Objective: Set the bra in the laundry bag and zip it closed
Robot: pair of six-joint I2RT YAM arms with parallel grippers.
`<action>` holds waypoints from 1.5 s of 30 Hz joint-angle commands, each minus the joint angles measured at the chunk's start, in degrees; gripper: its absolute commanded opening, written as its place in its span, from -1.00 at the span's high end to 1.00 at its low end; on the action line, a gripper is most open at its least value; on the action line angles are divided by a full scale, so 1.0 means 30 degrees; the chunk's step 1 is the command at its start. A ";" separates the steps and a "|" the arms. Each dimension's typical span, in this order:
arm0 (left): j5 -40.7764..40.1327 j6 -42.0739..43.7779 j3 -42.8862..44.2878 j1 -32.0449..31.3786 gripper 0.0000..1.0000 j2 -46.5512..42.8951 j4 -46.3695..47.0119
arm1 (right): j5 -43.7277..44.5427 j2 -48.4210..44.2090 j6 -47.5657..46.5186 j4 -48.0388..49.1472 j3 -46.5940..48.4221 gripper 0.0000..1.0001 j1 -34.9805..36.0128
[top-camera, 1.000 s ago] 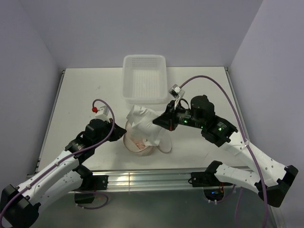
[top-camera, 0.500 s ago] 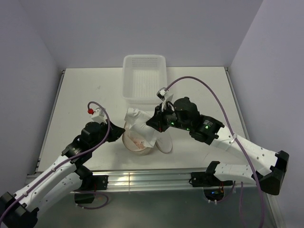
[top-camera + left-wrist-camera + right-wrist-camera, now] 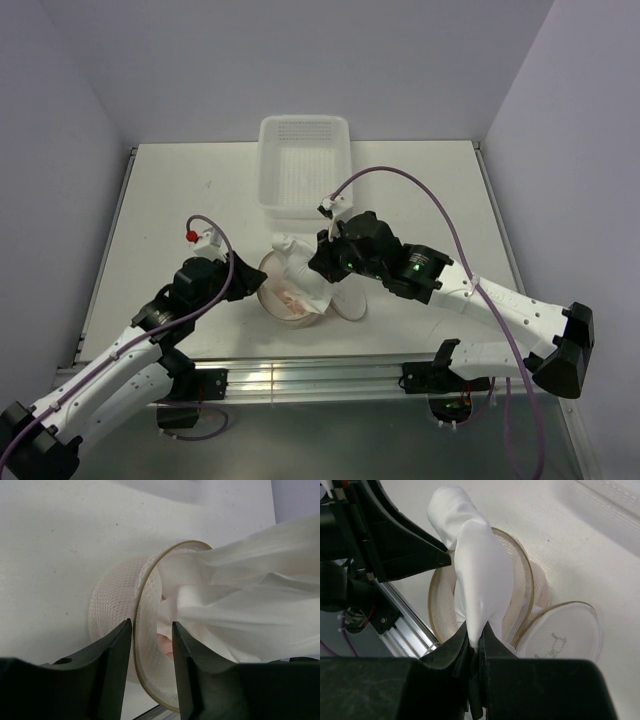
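Note:
The laundry bag (image 3: 272,297) stands upright in the table's middle, its wire rim (image 3: 138,592) open and its round flap lid (image 3: 566,636) lying flat to the right. The white bra (image 3: 481,577) hangs over and partly into the bag's mouth, with one end sticking up above the rim. My right gripper (image 3: 476,630) is shut on the bra's lower fold, right over the opening. My left gripper (image 3: 152,624) is open with its jaws straddling the bag's left rim, one finger outside the mesh wall and one inside, with gaps on both sides.
A white perforated plastic basket (image 3: 305,122) sits behind the bag at the table's far middle. The aluminium rail of the table's near edge (image 3: 300,378) runs just below the bag. Both arms crowd the bag from left and right.
My right arm has swung left and lower, carrying the bra over the bag's mouth. My left gripper has opened and loosened off the bag's rim.

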 commanded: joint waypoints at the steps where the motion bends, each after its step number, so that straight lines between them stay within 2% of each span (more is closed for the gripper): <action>1: -0.0643 -0.0058 0.0180 -0.0023 0.11 -0.1169 -0.0716 | 0.0920 -0.0547 -0.0349 -0.0100 0.0958 1.00 0.0116; 6: -0.0761 -0.0264 -0.0055 -0.0052 0.12 -0.1699 -0.1536 | 0.0568 -0.0341 -0.0320 -0.0072 0.0783 1.00 0.0116; 11: -0.0295 -0.0235 -0.0319 -0.0052 0.41 -0.1641 -0.1394 | 0.0890 -0.0838 -0.0408 -0.0073 0.0899 1.00 0.0116; 18: -0.0117 0.0233 -0.0114 -0.0052 0.53 -0.0353 -0.0456 | 0.0422 -0.0722 -0.0350 0.0045 0.0754 1.00 0.0116; 20: -0.0088 0.0235 -0.0143 -0.0052 0.66 -0.0147 -0.0018 | 0.0071 -0.0693 -0.0291 0.0045 0.0666 1.00 0.0116; 21: -0.0059 0.0205 -0.0143 -0.0052 0.77 -0.0088 0.0159 | 0.0041 -0.0722 -0.0262 0.0074 0.0579 1.00 0.0146; 22: -0.0058 0.0234 -0.0114 -0.0052 0.98 -0.0088 0.0276 | 0.0012 -0.0751 -0.0175 0.0132 0.0520 1.00 0.0146; 33: 0.0763 -0.0380 -0.0288 -0.0023 1.00 -0.2430 0.1156 | -0.0689 0.1591 -0.0350 0.0629 0.1369 1.00 0.1024; 45: 0.0791 -0.0527 -0.0377 -0.0023 1.00 -0.3162 0.2445 | -0.1308 0.4930 -0.0437 0.0603 0.1310 1.00 0.1347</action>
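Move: The bag's rim edge lies just under the half-open left fingers, about 1 cm back, 1 cm left and 2 cm down; the pink bra in the bag is some 7 cm right of that hand, 3 cm back and 11 cm below. The bag mouth's middle, where the right hand's white bra is headed, lies about 6 cm left of the right hand, 2 cm back and 12 cm down; the open lid is some 9 cm to its right, 2 cm ahead, 20 cm below. The bag's rim gets pinched by the left hand, which shifts slightly back and left, dips about 3 cm, shuts its fingers on the edge and then lifts some 5 cm, tipping its fingertips up. The white bra, still pinched, waits in the almost motionless right hand until the rim is gripped, then goes down about 6 cm and 4 cm left into the mouth. ##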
